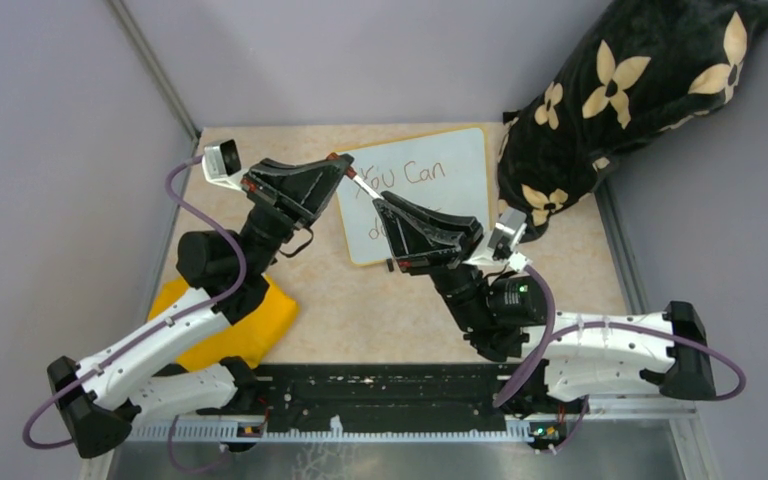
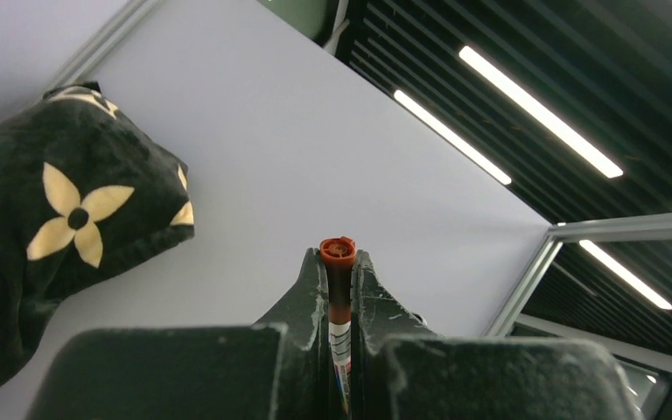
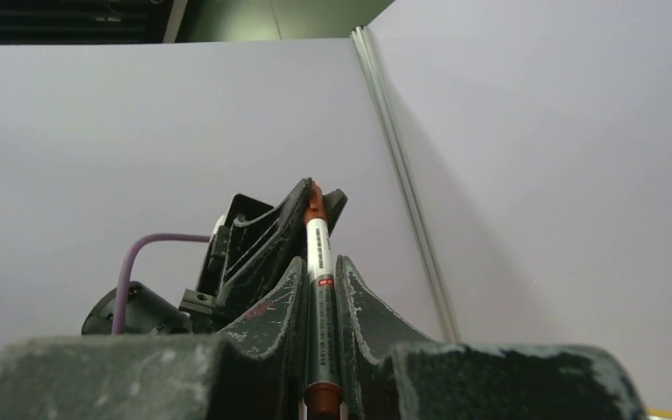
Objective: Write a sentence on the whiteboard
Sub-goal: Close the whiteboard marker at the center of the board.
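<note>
The whiteboard [image 1: 455, 150] lies flat at the back of the table, with a thin yellow frame. Of the sentence [image 1: 405, 178], "You Can" shows on the top line. The second line starts with "d" and is mostly hidden under my right arm. A white marker [image 1: 357, 181] with red-brown ends spans between both grippers above the board's left part. My left gripper [image 1: 340, 160] is shut on its capped end [image 2: 339, 252]. My right gripper [image 1: 378, 200] is shut on the marker's barrel [image 3: 318, 262]. In the right wrist view the left gripper [image 3: 311, 197] sits at the marker's far end.
A black pillow with cream flowers [image 1: 620, 90] leans at the board's right edge and also shows as the pillow [image 2: 61, 219] in the left wrist view. A yellow cloth [image 1: 250, 320] lies under the left arm. Grey walls enclose the table on the left, back and right.
</note>
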### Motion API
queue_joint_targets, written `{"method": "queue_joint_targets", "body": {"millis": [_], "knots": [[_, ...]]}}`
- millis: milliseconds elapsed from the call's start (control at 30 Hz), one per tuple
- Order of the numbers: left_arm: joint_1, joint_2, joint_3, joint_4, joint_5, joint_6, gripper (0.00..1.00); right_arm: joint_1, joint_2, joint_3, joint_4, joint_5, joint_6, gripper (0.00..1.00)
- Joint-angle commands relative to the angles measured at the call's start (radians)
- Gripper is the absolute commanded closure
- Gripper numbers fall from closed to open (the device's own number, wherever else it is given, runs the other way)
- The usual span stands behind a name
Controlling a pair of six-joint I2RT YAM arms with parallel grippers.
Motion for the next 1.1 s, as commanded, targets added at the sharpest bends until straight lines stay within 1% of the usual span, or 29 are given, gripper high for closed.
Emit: {"method": "queue_joint_targets", "body": {"millis": [0, 133, 200, 233, 267, 333, 433, 667, 733, 833, 1067], "knots": [[-0.108, 0.054, -0.031, -0.18, 0.219, 0.062, 1.0, -0.008, 0.071, 0.11, -0.02, 0.038, -0.02, 1.0], [-0.116, 0.039, -0.044, -0.184, 0.19, 0.072, 1.0, -0.008, 0.073, 0.116, -0.023, 0.041, -0.024, 1.0], [-0.116, -0.002, -0.068, -0.185, 0.126, 0.095, 1.0, -0.008, 0.054, 0.106, -0.028, 0.032, -0.023, 1.0], [-0.116, -0.025, -0.084, -0.184, 0.072, 0.105, 1.0, -0.008, 0.042, 0.101, -0.035, 0.024, -0.019, 1.0], [-0.116, -0.053, -0.102, -0.179, 0.023, 0.114, 0.98, -0.008, 0.031, 0.097, -0.047, 0.017, -0.016, 1.0], [-0.116, -0.1, -0.133, -0.168, -0.053, 0.137, 0.84, -0.008, 0.012, 0.092, -0.075, 0.003, -0.006, 1.0], [-0.116, -0.135, -0.133, -0.174, -0.104, 0.176, 0.64, -0.009, -0.002, 0.088, -0.103, -0.002, 0.006, 1.0], [-0.116, -0.181, -0.114, -0.191, -0.131, 0.235, 0.27, -0.009, -0.029, 0.074, -0.133, -0.01, 0.029, 1.0], [-0.116, -0.195, -0.115, -0.196, -0.145, 0.251, 0.19, -0.008, -0.037, 0.071, -0.144, -0.013, 0.036, 1.0], [-0.116, -0.213, -0.115, -0.2, -0.169, 0.265, 0.16, -0.009, -0.042, 0.069, -0.159, -0.032, 0.049, 1.0], [-0.116, -0.188, -0.089, -0.187, -0.134, 0.256, 0.21, -0.008, -0.037, 0.07, -0.165, -0.064, 0.075, 1.0]]}}
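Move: My left fingers are shut on the red cap, which sits right at their pads. From my right hand, pinching the marker's barrel, that cap is roughly 4 cm ahead, 4 cm left and 4 cm up. The whiteboard's middle lies about 26 cm ahead of my left hand, 10 cm right and 50 cm below; the yellow cloth is around 33 cm left, 6 cm back and equally low. I hold the cap and barrel together as both hands ease up about 1 cm, then I spread my left fingers wide and let go of the cap. My left hand sinks about 5 cm and draws back slightly, away from the cap, turning some 10 degrees counter-clockwise. My right hand keeps its pinch, shifting a little left and down. ##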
